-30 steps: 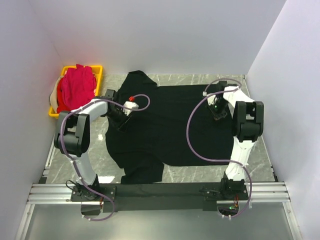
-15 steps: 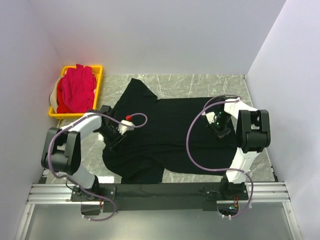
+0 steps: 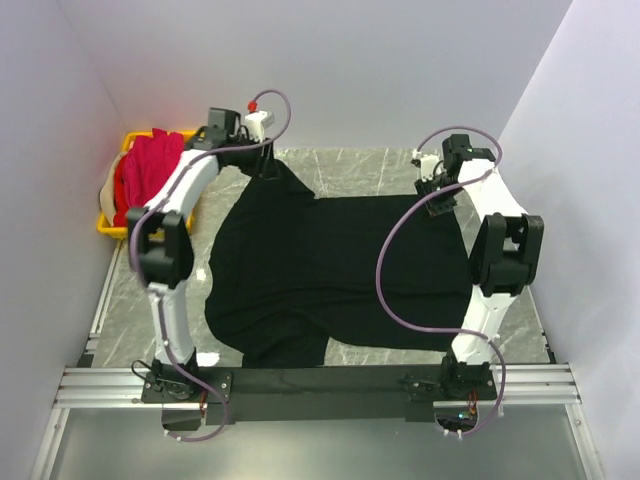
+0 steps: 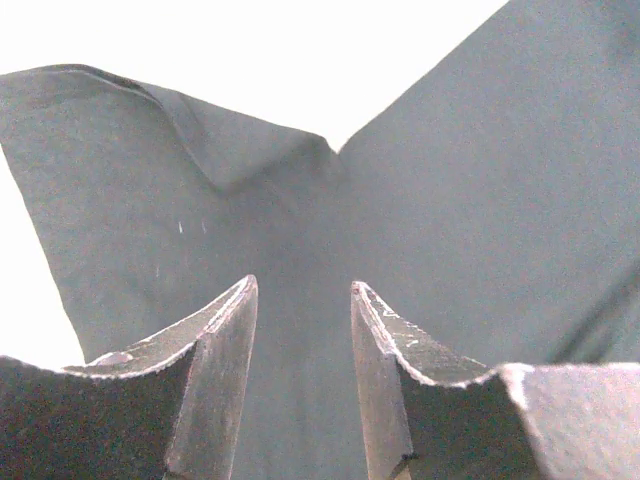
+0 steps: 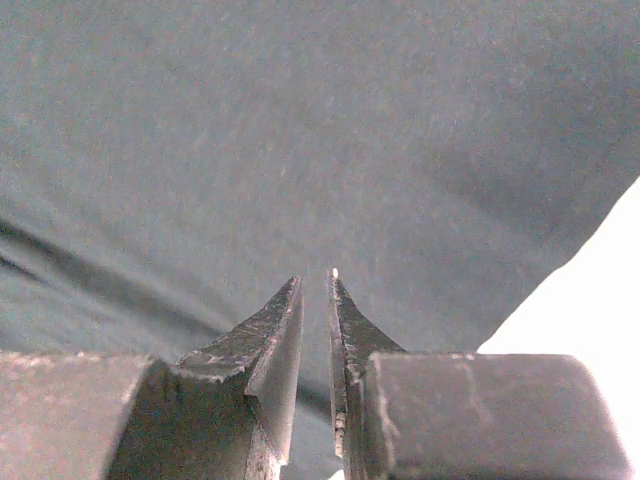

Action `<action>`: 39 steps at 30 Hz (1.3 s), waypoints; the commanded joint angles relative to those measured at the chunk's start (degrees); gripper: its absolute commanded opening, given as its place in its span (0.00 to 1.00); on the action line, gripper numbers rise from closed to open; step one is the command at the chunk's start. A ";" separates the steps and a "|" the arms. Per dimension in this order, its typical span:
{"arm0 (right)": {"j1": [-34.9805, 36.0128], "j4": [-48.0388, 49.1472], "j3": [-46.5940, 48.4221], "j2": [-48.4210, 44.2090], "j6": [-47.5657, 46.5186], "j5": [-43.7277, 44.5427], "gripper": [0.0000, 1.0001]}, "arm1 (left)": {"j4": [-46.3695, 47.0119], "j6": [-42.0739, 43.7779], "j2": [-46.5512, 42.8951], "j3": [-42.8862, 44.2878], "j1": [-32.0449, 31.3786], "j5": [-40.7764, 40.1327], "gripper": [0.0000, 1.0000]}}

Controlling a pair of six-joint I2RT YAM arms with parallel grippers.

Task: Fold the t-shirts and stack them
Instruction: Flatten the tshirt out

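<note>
A large black t-shirt (image 3: 340,260) lies spread on the marble table, one sleeve pointing to the far left. My left gripper (image 3: 268,165) hovers over that sleeve with its jaws open. In the left wrist view (image 4: 302,285) the black cloth (image 4: 450,200) shows through the gap, with nothing pinched. My right gripper (image 3: 437,203) is at the shirt's far right corner. In the right wrist view (image 5: 315,275) its jaws are almost together over flat black cloth (image 5: 300,120). Magenta-pink shirts (image 3: 150,175) lie heaped in the crate.
The yellow crate (image 3: 106,226) stands at the far left against the wall. White walls close in the table on the left, back and right. A metal rail (image 3: 320,385) with the arm bases runs along the near edge.
The black shirt was dragged toward the near edge, then stayed put. Both arms have since swung away to its far edge, the left to the sleeve, the right to the far right corner.
</note>
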 commanded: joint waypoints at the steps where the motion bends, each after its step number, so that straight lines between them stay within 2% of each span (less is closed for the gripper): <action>1: -0.59 1.67 2.54 3.14 4.66 -1.60 0.23 | 6.74 -16.93 8.08 4.95 -0.07 -2.04 0.48; 2: -0.68 1.59 3.42 3.84 4.66 -1.86 0.23 | 11.64 -21.48 9.05 4.34 -0.07 -2.93 0.48; 5: -0.68 1.85 3.95 4.64 4.75 -1.95 0.23 | 16.77 -28.01 10.63 2.49 -0.24 -4.68 0.49; 10: -0.68 1.76 3.86 5.96 4.40 -1.77 0.23 | 18.63 -33.73 16.16 4.86 -0.59 -6.71 0.48; 20: -0.85 2.03 3.43 6.92 3.70 -1.25 0.23 | 20.82 -37.43 21.71 5.83 -1.47 -6.36 0.46; 29: -1.20 2.29 1.84 6.93 3.08 -1.07 0.23 | 22.32 -38.66 24.52 7.23 -2.53 -5.66 0.40; 32: -1.38 2.20 1.75 6.93 2.99 -1.07 0.23 | 22.15 -39.10 25.49 8.81 -2.61 -5.31 0.34; 37: -1.47 2.46 1.14 6.75 2.82 -0.98 0.22 | 23.54 -38.93 26.20 10.48 -2.61 -4.17 0.10; 38: -1.47 2.38 1.05 6.75 2.82 -0.98 0.22 | 24.25 -38.84 26.28 10.83 -2.70 -3.38 0.02; 39: -1.47 2.55 1.14 6.84 2.82 -0.98 0.22 | 24.78 -38.75 26.46 11.18 -2.79 -3.20 0.01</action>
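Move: From the left hand, the fold at the root of the shirt's far-left sleeve lies about 9 cm ahead, 6 cm right and 16 cm below. The notch beside that sleeve is 5 cm ahead and 12 cm right; the middle of the shirt is roughly 20 cm back and 17 cm right. The yellow bin stands some 8 cm ahead and 27 cm left. From the right hand, the fold is about 14 cm ahead, 35 cm left and 8 cm below. Left hand drops about 15 cm, reaching forward-right, and shuts at the sleeve fold; right sinks 4 cm. ##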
